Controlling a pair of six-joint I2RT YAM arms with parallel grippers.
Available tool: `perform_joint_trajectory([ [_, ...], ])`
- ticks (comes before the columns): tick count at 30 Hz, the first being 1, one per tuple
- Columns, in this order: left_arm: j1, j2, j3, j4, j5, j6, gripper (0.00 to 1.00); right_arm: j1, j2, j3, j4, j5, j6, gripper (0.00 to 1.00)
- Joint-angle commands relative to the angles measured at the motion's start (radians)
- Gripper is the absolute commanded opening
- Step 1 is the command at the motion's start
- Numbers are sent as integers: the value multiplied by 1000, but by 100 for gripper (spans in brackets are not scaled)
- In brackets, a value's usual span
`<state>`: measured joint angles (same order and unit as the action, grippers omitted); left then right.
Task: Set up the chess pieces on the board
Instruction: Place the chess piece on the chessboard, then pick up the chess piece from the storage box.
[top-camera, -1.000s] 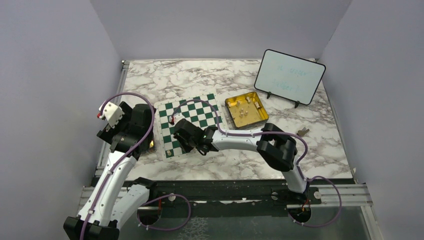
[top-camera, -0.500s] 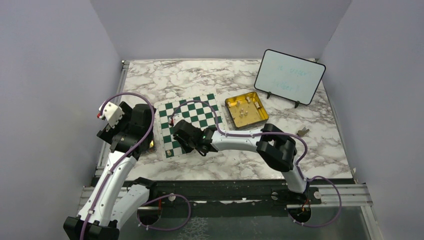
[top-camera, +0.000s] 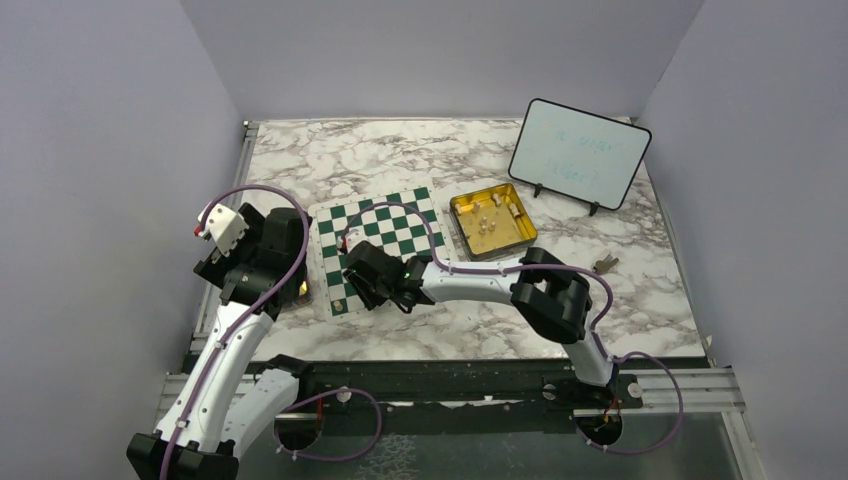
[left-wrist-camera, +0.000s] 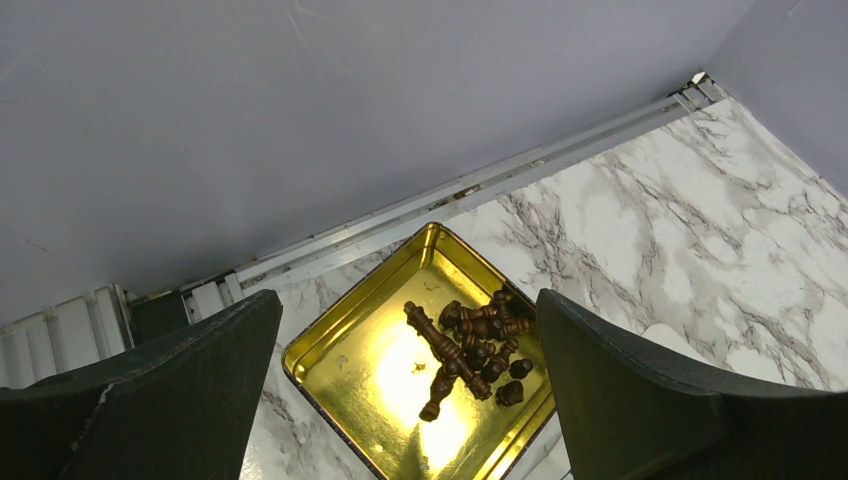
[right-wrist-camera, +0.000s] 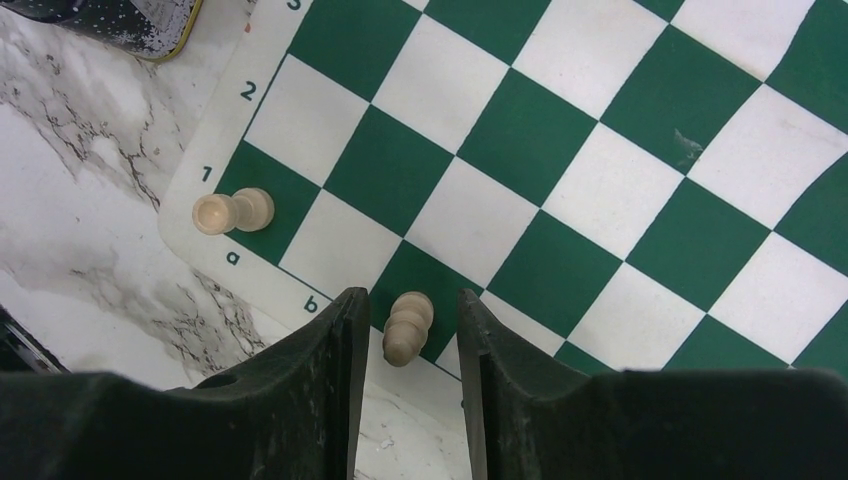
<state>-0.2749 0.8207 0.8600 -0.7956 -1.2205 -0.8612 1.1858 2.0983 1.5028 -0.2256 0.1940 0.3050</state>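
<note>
The green-and-white board (top-camera: 400, 228) lies mid-table. In the right wrist view a cream chess piece (right-wrist-camera: 407, 325) stands on a green square of the board's (right-wrist-camera: 560, 180) nearest row, by the "b" label. My right gripper (right-wrist-camera: 410, 298) is open around it, with a gap on each side. Another cream piece (right-wrist-camera: 232, 211) stands on the corner square by "a" and "1". From above, my right gripper (top-camera: 365, 288) is over the board's near-left corner. My left gripper (left-wrist-camera: 408, 300) is wide open and holds nothing. It hangs above a gold tin (left-wrist-camera: 340, 370) of dark brown pieces (left-wrist-camera: 470, 345).
A second gold tin (top-camera: 462, 232) with several cream pieces sits right of the board. A framed whiteboard (top-camera: 578, 153) stands at the back right. A small object (top-camera: 606, 264) lies on the marble near the right arm. The left tin sits close to the table's left rail.
My right gripper's jaws have parted and let go of the cream piece, which now stands free between them. The left arm has not moved.
</note>
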Motion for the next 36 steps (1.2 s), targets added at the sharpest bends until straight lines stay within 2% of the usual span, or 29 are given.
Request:
perform_joint_trajectory([
  [1,0,-14,30,-9,-31,-9,99,11,-12,39,10,25,-8,42],
  [16,-7,-9,32,-8,-28,-5,99,9,-63,49,15,71,-17,42],
  [23,-15,-5,36,-1,0,10,99,-16,-165,13,36,108,-39,43],
  [26,-23,-7,30,43,44,66,99,-41,-215,-16,35,135,-49,43],
  [31,-35,-9,-26,207,234,262,99,-122,-289,-80,28,159,-57,40],
  [36,-35,-38,-62,326,616,443,99,-230,-370,-167,17,184,-77,38],
])
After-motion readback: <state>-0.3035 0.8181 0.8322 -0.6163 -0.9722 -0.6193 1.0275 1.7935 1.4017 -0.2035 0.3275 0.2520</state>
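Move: The light chess pieces waiting in the right-hand gold tray lie about 19 cm ahead and 26 cm right of the right hand, some 3 cm lower. A piece just set down stands between its open fingers; the corner rook is 7 cm left and 2 cm back, the next piece in the row 4 cm right and 1 cm ahead. From the left hand those tray pieces lie roughly 20 cm ahead, 50 cm right, 23 cm down. The half-open right hand rises about 12 cm off the piece, then forward-right towards the tray; left eases forward-right. ##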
